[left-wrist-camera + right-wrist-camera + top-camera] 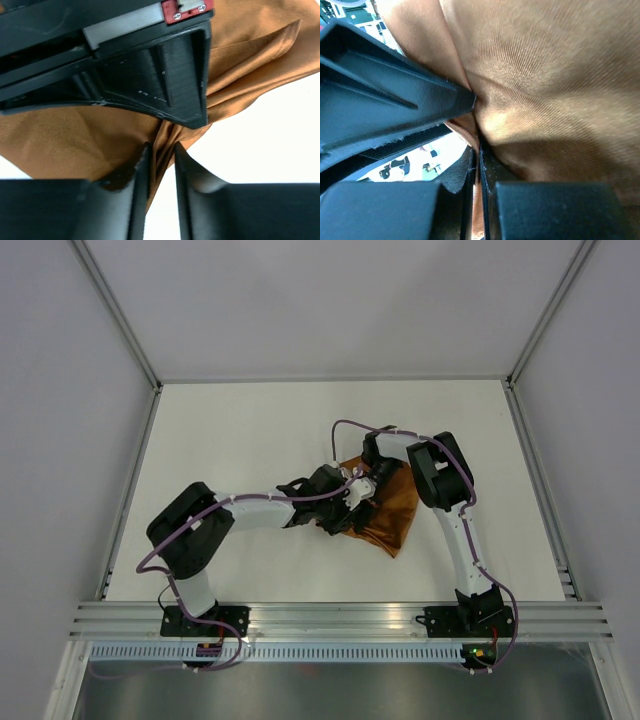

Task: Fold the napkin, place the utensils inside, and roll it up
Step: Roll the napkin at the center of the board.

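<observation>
The rust-orange napkin (396,514) lies bunched and partly lifted right of the table's middle. Both grippers meet at its lower left edge. My left gripper (352,494) reaches in from the left, and in the left wrist view (161,150) its narrow jaws hold a gathered fold of the napkin (70,142) at their tips. My right gripper (368,482) comes down from above. In the right wrist view (479,150) it is pinched tight on a thin edge of the napkin (560,75). The utensils are hidden or out of view.
The white table (240,430) stretches left and back of the cloth. An aluminium rail (340,618) runs along the near edge by the arm bases, and side rails (538,480) border the table. The two grippers are almost touching.
</observation>
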Robot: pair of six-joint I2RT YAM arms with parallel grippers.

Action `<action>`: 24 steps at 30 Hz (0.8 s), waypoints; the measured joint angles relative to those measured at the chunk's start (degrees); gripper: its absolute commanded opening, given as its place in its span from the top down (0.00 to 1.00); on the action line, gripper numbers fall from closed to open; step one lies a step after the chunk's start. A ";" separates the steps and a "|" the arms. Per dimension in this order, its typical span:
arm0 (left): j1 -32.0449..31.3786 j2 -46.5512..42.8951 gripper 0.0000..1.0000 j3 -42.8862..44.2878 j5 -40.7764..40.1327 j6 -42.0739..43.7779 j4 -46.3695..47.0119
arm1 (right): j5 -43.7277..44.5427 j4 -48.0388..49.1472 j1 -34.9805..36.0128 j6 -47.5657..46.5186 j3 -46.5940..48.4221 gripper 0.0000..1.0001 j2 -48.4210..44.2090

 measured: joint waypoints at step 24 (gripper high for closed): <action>0.66 3.61 0.98 4.81 5.16 -1.36 -2.43 | 6.82 8.81 -7.32 0.98 -0.04 0.52 -10.14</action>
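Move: The napkin's rolled edge lies between the left hand's parted fingers, barely 1 cm to their right and level with them. The right hand already pinches a fold of the same edge. From the right hand, the napkin's near corner lies some 10 cm back and 6 cm right, its far-left corner about 12 cm ahead and 5 cm left, both roughly level with it. Left fingers pinch the rolled edge; the right open, let go and move about 7 cm forward, half that rightward. ##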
